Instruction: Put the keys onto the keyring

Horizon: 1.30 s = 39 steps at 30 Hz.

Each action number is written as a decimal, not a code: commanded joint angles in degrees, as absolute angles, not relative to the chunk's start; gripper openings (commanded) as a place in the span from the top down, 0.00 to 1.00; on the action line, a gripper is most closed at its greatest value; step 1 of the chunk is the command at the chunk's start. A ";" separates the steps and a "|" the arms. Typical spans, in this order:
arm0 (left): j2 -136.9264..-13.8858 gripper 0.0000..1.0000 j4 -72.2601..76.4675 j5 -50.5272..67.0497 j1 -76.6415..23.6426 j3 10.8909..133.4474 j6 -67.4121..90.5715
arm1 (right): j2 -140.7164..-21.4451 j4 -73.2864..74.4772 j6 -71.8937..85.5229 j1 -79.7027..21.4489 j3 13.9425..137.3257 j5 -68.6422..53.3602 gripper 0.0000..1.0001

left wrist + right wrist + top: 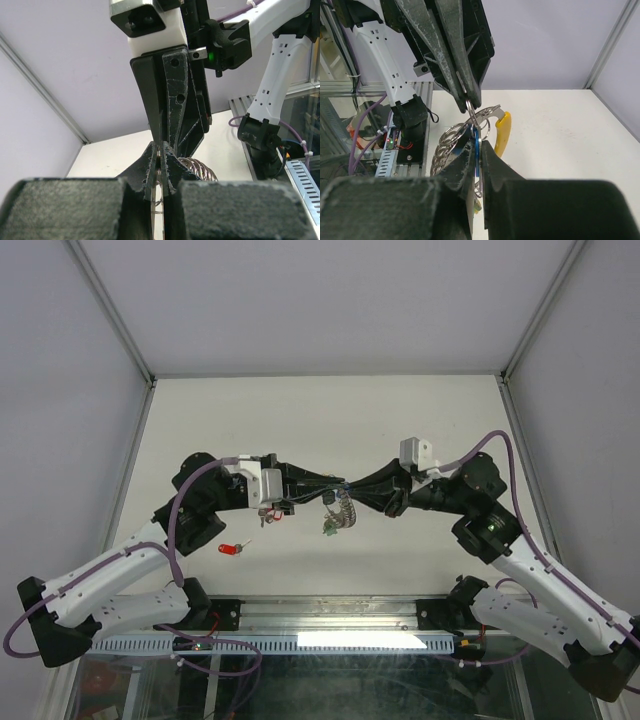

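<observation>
My two grippers meet tip to tip above the middle of the table. The left gripper is shut on the thin silver keyring. My right gripper is shut on a blue-tagged key, whose top touches the keyring. A yellow-tagged key and a chain of silver rings hang from the same bunch. A green tag dangles at the bottom of it.
A red-tagged key lies on the table near the left arm. Another small red-tagged piece shows under the left wrist. A metal rail runs along the near edge, and frame posts stand at the corners.
</observation>
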<state>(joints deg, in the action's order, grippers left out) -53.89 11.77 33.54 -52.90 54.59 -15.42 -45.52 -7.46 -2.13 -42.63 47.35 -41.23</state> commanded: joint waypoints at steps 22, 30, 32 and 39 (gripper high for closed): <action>-53.01 1.00 13.54 28.85 -53.17 55.07 -17.58 | -42.60 -7.21 -5.85 -42.90 49.22 -36.35 0.74; -53.47 1.00 13.45 23.79 -53.18 54.04 -17.67 | -40.48 -2.09 -9.40 -42.89 49.21 -29.84 0.56; -53.81 1.00 13.85 21.27 -53.07 53.41 -17.27 | -40.48 -0.50 -9.09 -42.90 49.41 -24.65 0.47; -59.86 1.00 11.37 15.40 -47.32 54.74 -9.50 | -48.20 19.60 -1.38 -42.89 59.67 0.73 0.32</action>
<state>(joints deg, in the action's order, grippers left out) -56.62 11.38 20.16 -51.07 52.58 -14.46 -43.79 7.92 -6.70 -42.70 51.11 -17.58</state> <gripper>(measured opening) 0.006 0.664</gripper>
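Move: Between the nearly touching fingertips hangs the keyring, its top in the left fingers. Its middle is about 4 cm below the left hand and 1 cm back, and some 2 cm left of the right hand, 1 cm back and 1 cm lower. The right fingers pinch the blue key, about 3 cm below the left hand, 1 cm right and 1 cm back. From the right hand, the yellow key sits 2 cm ahead, 2 cm left and 1 cm higher. Letting go of the blue key after a near-still hold, the right fingers open to about two thirds and the hand backs off to its right, then swings forward about 6 cm and a little down, turning some 25 degrees clockwise. The left hand keeps its shut pinch on the keyring and carries it about 6 cm forward and 3 cm down, turning 15 degrees counter-clockwise. ##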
